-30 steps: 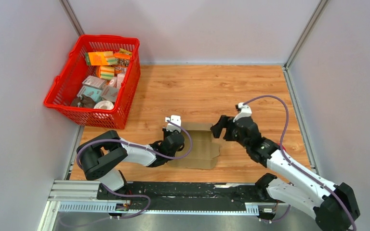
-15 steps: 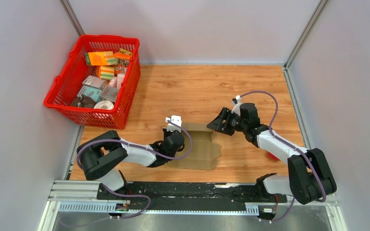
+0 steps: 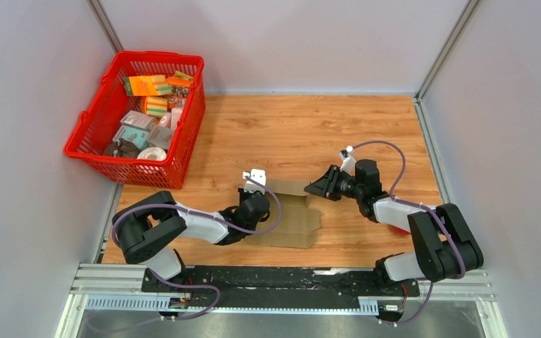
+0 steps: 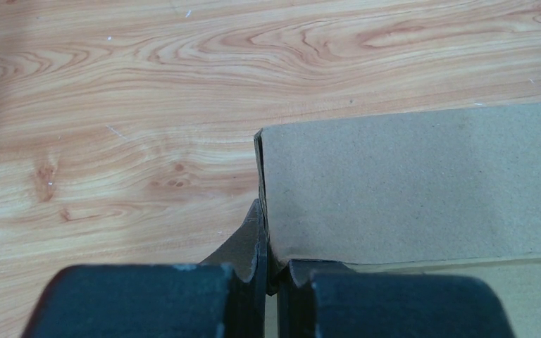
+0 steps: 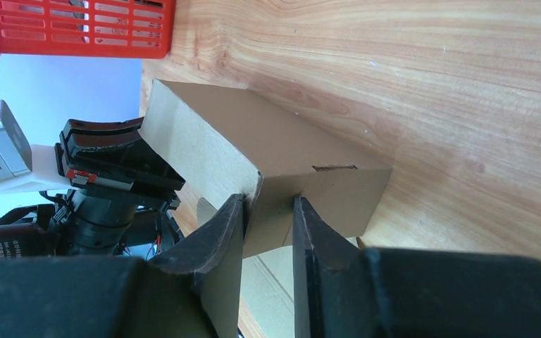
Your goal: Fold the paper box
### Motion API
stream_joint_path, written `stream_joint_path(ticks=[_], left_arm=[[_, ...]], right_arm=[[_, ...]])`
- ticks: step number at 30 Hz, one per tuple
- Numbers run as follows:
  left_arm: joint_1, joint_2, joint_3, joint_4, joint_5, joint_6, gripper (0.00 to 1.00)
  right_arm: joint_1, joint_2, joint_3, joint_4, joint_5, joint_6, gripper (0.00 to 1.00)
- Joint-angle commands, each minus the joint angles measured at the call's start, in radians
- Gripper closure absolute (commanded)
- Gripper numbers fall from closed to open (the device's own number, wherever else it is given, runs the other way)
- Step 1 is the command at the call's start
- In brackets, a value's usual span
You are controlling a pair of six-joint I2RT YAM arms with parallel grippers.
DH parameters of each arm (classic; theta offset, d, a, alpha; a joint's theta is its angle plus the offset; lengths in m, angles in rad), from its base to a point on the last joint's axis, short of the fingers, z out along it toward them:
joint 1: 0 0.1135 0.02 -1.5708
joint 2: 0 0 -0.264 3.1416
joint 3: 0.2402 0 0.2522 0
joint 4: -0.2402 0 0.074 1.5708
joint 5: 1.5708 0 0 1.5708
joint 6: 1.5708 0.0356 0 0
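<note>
The paper box is a plain brown die-cut sheet lying flat on the wood floor, with its far long flap standing upright. My left gripper is shut on the left end of that raised flap; in the left wrist view the cardboard edge is pinched between the closed fingertips of the left gripper. My right gripper is at the flap's right end. Its fingers sit on either side of the folded corner, slightly open around the cardboard where the short end tab bends.
A red plastic mesh basket full of colourful packets stands at the back left, its wall also showing in the right wrist view. Grey walls close in the wooden floor on three sides.
The right arm dropped low and reached left to the flap's right end, and its jaws narrowed from wide open to a small gap around the cardboard corner. The left gripper has not moved.
</note>
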State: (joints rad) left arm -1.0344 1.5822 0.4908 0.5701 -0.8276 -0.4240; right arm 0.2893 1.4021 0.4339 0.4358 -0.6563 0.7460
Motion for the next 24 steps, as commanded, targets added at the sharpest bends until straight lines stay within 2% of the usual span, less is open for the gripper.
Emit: stream_joint_path(ticks=[1, 2, 6, 7, 8, 11, 14, 19, 20, 23, 24], left_arm=[[-0.007, -0.016, 0.011, 0.039, 0.016, -0.007, 1.00], [-0.007, -0.019, 0.011, 0.039, 0.025, -0.004, 1.00], [-0.007, -0.031, 0.008, 0.039, 0.073, 0.013, 0.98], [-0.007, -0.040, 0.003, 0.039, 0.080, 0.013, 0.94], [-0.007, -0.063, -0.003, 0.039, 0.106, 0.013, 0.81], [-0.006, -0.132, -0.032, -0.002, 0.149, -0.013, 0.61], [-0.007, -0.235, -0.031, -0.128, 0.229, -0.079, 0.49], [-0.004, -0.436, -0.011, -0.467, 0.363, -0.165, 0.43], [0.013, -0.492, 0.009, -0.598, 0.413, -0.170, 0.43], [0.086, -0.556, 0.110, -0.810, 0.537, -0.219, 0.43], [0.150, -0.564, 0.150, -0.834, 0.574, -0.228, 0.43]], right_arm=[[-0.001, -0.026, 0.012, -0.087, 0.043, -0.102, 0.70], [0.001, -0.057, 0.032, -0.214, 0.072, -0.124, 0.62], [0.002, -0.214, 0.124, -0.478, 0.187, -0.264, 0.47], [0.002, -0.233, 0.132, -0.553, 0.196, -0.276, 0.42], [0.002, -0.248, 0.138, -0.583, 0.205, -0.283, 0.40], [0.002, -0.310, 0.143, -0.661, 0.234, -0.296, 0.35], [0.004, -0.350, 0.132, -0.690, 0.225, -0.301, 0.32], [0.007, -0.374, 0.131, -0.690, 0.184, -0.309, 0.27], [0.007, -0.371, 0.135, -0.687, 0.179, -0.307, 0.26], [0.005, -0.353, 0.144, -0.657, 0.158, -0.290, 0.25], [0.005, -0.330, 0.147, -0.646, 0.147, -0.272, 0.26]])
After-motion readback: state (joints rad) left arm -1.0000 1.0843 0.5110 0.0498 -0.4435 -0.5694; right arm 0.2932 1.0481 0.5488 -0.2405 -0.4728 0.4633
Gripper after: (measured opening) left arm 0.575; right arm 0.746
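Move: The left fingers are shut on the left corner of the box's folded far wall. The right fingers pinch that wall's right corner, some 12 cm to the right of the left hand and 2 cm nearer the base. The box's flat floor panel lies about 9 cm back, 7 cm right and 5 cm below the left hand, with the near flap about 5 cm farther back. From the right hand the floor panel is about 6 cm back, 5 cm left and 6 cm down, the near flap 12 cm back and 7 cm left. Up and back, some 6 cm each way, the left hand comes away from the wall's left corner, its fingers opening from shut to over half while the wrist tips down and swings clockwise. The right hand lets go of the right corner as well, spreading its fingers wide, first right and up, then back, ending about 4.5 cm right, its fingers pointing more steeply down. ##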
